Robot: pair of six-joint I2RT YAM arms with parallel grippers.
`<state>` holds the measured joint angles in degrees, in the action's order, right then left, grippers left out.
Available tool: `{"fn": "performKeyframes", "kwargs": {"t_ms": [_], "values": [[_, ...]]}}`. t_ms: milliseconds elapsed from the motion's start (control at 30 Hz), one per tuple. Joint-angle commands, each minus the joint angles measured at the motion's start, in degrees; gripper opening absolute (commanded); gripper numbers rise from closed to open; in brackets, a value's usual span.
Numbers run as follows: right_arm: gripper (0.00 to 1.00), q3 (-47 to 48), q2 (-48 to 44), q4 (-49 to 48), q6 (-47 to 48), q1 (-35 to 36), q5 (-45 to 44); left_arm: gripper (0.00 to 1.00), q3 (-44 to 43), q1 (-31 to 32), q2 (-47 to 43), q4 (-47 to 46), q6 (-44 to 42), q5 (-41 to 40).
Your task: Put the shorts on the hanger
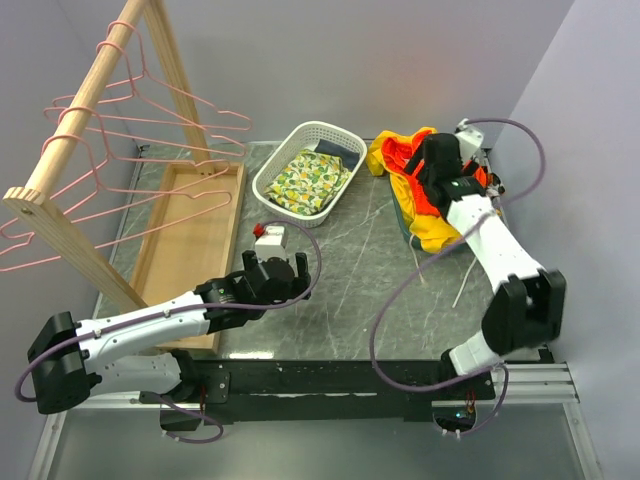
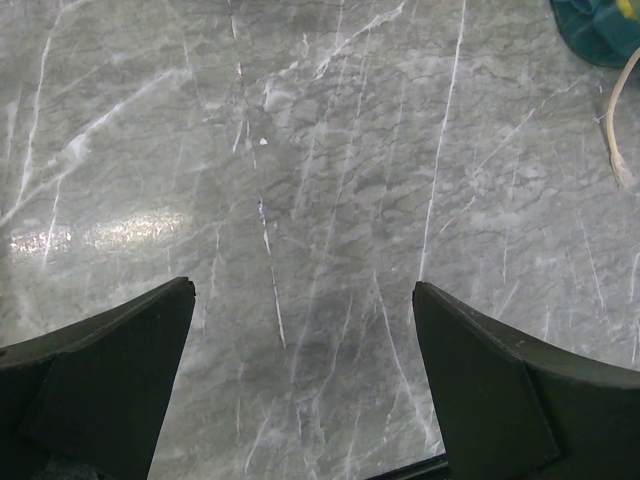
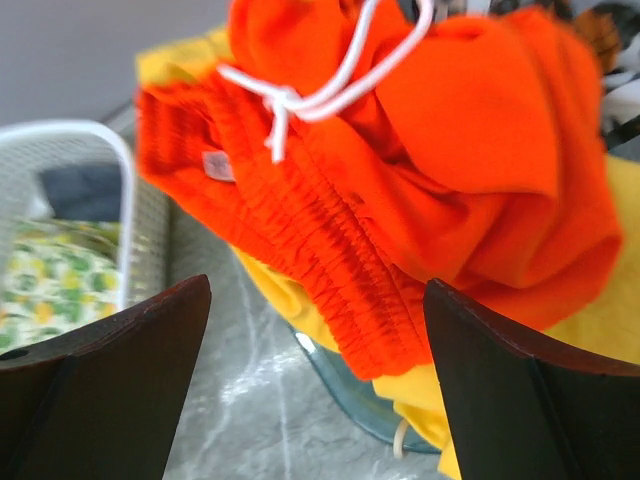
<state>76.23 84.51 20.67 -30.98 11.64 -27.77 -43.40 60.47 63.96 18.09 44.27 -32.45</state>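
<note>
The orange-red shorts (image 1: 403, 156) lie bunched on a heap of clothes at the back right of the table. In the right wrist view the shorts (image 3: 430, 170) show a gathered waistband and a knotted white drawstring (image 3: 300, 98). My right gripper (image 1: 425, 165) hovers over the heap, and its open jaws (image 3: 317, 290) stand just short of the waistband with nothing between them. Several pink wire hangers (image 1: 150, 115) hang on the wooden rail at the far left. My left gripper (image 1: 276, 266) is open above bare marble (image 2: 303, 290), far from both.
A white basket (image 1: 330, 128) holding a lemon-print cloth (image 1: 308, 182) stands at the back centre. A yellow garment (image 1: 432, 230) lies under the shorts, over teal cloth (image 2: 600, 30). The rack's wooden base tray (image 1: 190, 240) runs along the left.
</note>
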Motion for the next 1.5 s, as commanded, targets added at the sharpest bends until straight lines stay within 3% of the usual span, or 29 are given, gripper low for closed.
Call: {"fn": "performKeyframes", "kwargs": {"t_ms": [0,100,300,533,800,1100,1467], "values": [[0.93,4.2,7.9,1.0,0.6,-0.6,0.4,0.96,-1.5,0.2,-2.0,-0.5,-0.2,0.0],[0.88,5.1,11.7,0.6,0.0,-0.9,0.3,0.96,-1.6,0.2,-2.2,-0.4,-0.8,-0.1],[0.64,3.0,10.3,-2.0,-1.8,-2.4,-0.4,0.97,-1.3,0.2,-2.4,-0.4,-1.4,-0.2],[0.00,3.0,5.7,-1.5,-0.6,-2.8,-0.7,0.96,-2.4,0.2,-1.5,-0.5,-2.1,-0.2],[0.00,9.3,2.3,1.2,2.2,-2.9,-0.4,0.96,-4.1,0.2,-1.6,-0.3,-2.7,-0.6],[0.00,28.1,7.1,5.1,6.7,-3.0,-1.1,0.96,-7.6,0.1,-0.9,2.6,-2.5,-1.7],[0.00,49.7,11.6,2.7,10.0,-2.7,5.6,0.97,-8.7,-0.3,-4.6,2.7,-2.8,-1.7]]}}
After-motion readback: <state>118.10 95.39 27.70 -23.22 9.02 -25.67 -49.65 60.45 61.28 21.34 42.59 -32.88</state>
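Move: The orange shorts lie on a laundry pile just under the open right hand, their middle about 3 cm ahead, 2 cm to its right and 11 cm below. The yellow cloth under them has its middle roughly 5 cm back, straight below; the white basket is some 28 cm to the right hand's left and 3 cm back, both about 17 cm lower. From the left hand the shorts are about 25 cm ahead, 40 cm right and slightly lower. Down about 10 cm and a little forward, the right hand dips into the orange shorts, fingers tipping down, then closes from wide open to shut while easing back up, pinching the cloth by its ribbed edge. It climbs fast, about 30 cm above the low point, drifting forward and tilting its fingers up some 35 degrees from their steepest. The left hand, empty and open, rises about 5 cm. ##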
